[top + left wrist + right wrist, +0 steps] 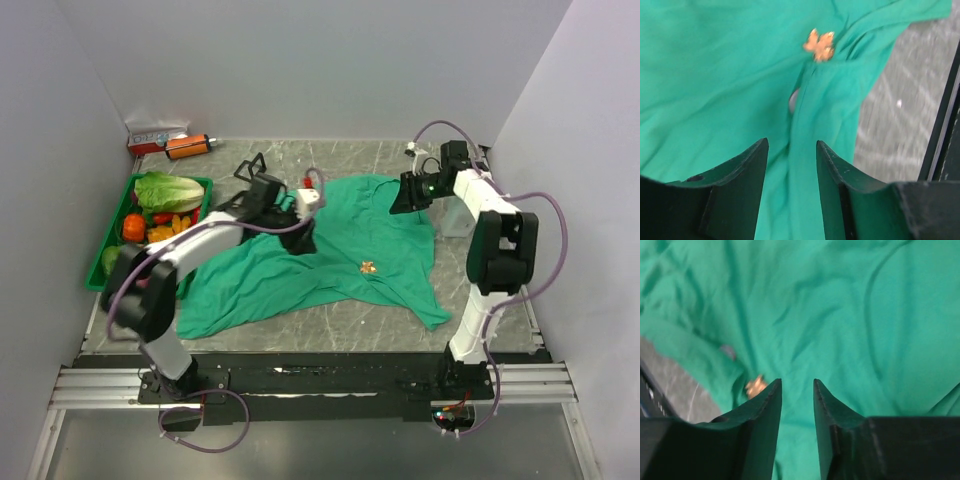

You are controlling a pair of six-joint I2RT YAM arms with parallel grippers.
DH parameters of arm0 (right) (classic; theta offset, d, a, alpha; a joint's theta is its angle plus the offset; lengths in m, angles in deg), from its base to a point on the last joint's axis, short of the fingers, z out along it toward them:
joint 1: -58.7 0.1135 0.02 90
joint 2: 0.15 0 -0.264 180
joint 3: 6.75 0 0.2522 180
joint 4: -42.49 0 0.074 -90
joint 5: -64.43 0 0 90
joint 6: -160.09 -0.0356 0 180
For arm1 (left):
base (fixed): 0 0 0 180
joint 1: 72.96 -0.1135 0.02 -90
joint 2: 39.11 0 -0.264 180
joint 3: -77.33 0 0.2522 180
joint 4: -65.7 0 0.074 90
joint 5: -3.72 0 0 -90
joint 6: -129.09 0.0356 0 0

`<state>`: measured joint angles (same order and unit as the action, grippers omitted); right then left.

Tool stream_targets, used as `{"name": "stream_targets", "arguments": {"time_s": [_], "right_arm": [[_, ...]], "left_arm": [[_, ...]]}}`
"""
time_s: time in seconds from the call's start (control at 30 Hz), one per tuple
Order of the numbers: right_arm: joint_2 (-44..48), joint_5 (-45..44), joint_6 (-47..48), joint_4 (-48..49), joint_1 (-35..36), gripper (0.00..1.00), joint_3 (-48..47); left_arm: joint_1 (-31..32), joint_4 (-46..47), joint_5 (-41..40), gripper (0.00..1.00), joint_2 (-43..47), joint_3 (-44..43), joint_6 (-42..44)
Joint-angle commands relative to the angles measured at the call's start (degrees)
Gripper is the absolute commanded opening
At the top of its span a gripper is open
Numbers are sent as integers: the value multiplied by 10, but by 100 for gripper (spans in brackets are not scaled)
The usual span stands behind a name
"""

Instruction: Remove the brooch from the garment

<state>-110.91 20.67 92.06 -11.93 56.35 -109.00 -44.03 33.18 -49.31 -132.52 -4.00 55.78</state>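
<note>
The garment (300, 265) is a teal-green T-shirt, spread wrinkled over the middle of the table. The brooch (369, 267), tiny and orange-gold, is pinned near the shirt's near right part. In the left wrist view the brooch (819, 45) sits on a fold well beyond the fingertips. In the right wrist view the brooch (756, 385) peeks out just left of the left finger. My left gripper (305, 238) hovers over the shirt's upper left, open and empty. My right gripper (405, 203) hangs over the shirt's upper right, jaws apart with only cloth (840, 315) behind them.
A green tray (118, 215) with lettuce (168, 190) and other produce stands at the left. An orange bottle (188, 147) and a box (155, 136) lie at the back left. A clear container (455, 215) stands beside the right arm. White walls enclose the table.
</note>
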Motion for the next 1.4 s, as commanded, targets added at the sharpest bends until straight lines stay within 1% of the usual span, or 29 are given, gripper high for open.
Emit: {"name": "stream_targets", "arguments": {"time_s": [0.0,0.07,0.13,0.27,0.33,0.43,0.57,0.77,0.8,0.83,0.87,0.9,0.93,0.97,1.07,1.1,1.13,1.2,1.23,1.27,1.37], "right_arm": [[-30,-18,-94,35,20,37,-67],[-73,-44,-91,-1,35,38,-110],[-113,-53,-96,-16,37,38,-137],[-142,-73,-86,-19,45,38,-154],[-158,-69,-78,-35,52,37,-171],[-162,-65,-87,-27,55,37,-167],[-169,-53,-96,-21,58,37,-170],[-186,-38,-107,-20,62,38,-181],[-187,-37,-107,-19,64,38,-183],[-190,-36,-107,-20,66,38,-187],[-191,-36,-108,-20,68,38,-189],[-194,-35,-110,-19,68,38,-191],[-197,-36,-113,-18,70,38,-195],[-198,-33,-114,-20,71,38,-198],[-202,-32,-118,-21,74,38,-205],[-203,-33,-119,-21,76,38,-206],[-203,-33,-119,-20,77,38,-206],[-205,-33,-120,-21,78,38,-208],[-207,-32,-121,-23,78,37,-210],[-210,-31,-125,-22,79,37,-212],[-216,-27,-134,-21,79,38,-220]], "left_arm": [[45,115,20,49,-86,-57,-111],[56,122,8,49,-120,-65,-116],[68,130,4,50,-150,-71,-116],[81,136,6,49,-192,-94,-122],[88,135,20,48,-212,-108,-125],[100,128,41,47,-233,-126,-120],[112,104,61,46,-248,-143,-112],[121,88,79,45,-243,-115,-103],[126,87,77,40,-241,-112,-102],[126,87,78,32,-239,-107,-99],[127,87,77,22,-239,-102,-98],[130,93,72,9,-238,-100,-99],[132,98,68,4,-237,-96,-103],[133,102,62,1,-236,-90,-110],[147,85,53,1,-231,-87,-89],[163,75,45,1,-225,-84,-76],[173,59,38,1,-202,-78,-45],[197,65,49,1,-164,-33,-34],[203,72,57,1,-126,-13,-35],[209,78,62,1,-111,24,-39],[232,63,98,1,-94,66,-45]]}}
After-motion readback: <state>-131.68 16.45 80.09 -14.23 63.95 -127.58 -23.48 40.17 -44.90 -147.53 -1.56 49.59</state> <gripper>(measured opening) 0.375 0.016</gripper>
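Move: The garment fold beside the brooch lies about 12 cm to the left hand's right, 4 cm back and 10 cm below. The brooch is about 15 cm to that hand's right, 3 cm back and as low. From the right hand, that fold lies roughly 15 cm back and 16 cm left, about 8 cm below; the brooch is 15 cm back and 12 cm left. Left hand dips rightward some 12 cm, pinches the garment fold, pulls back about 10; right hand sinks leftward. ##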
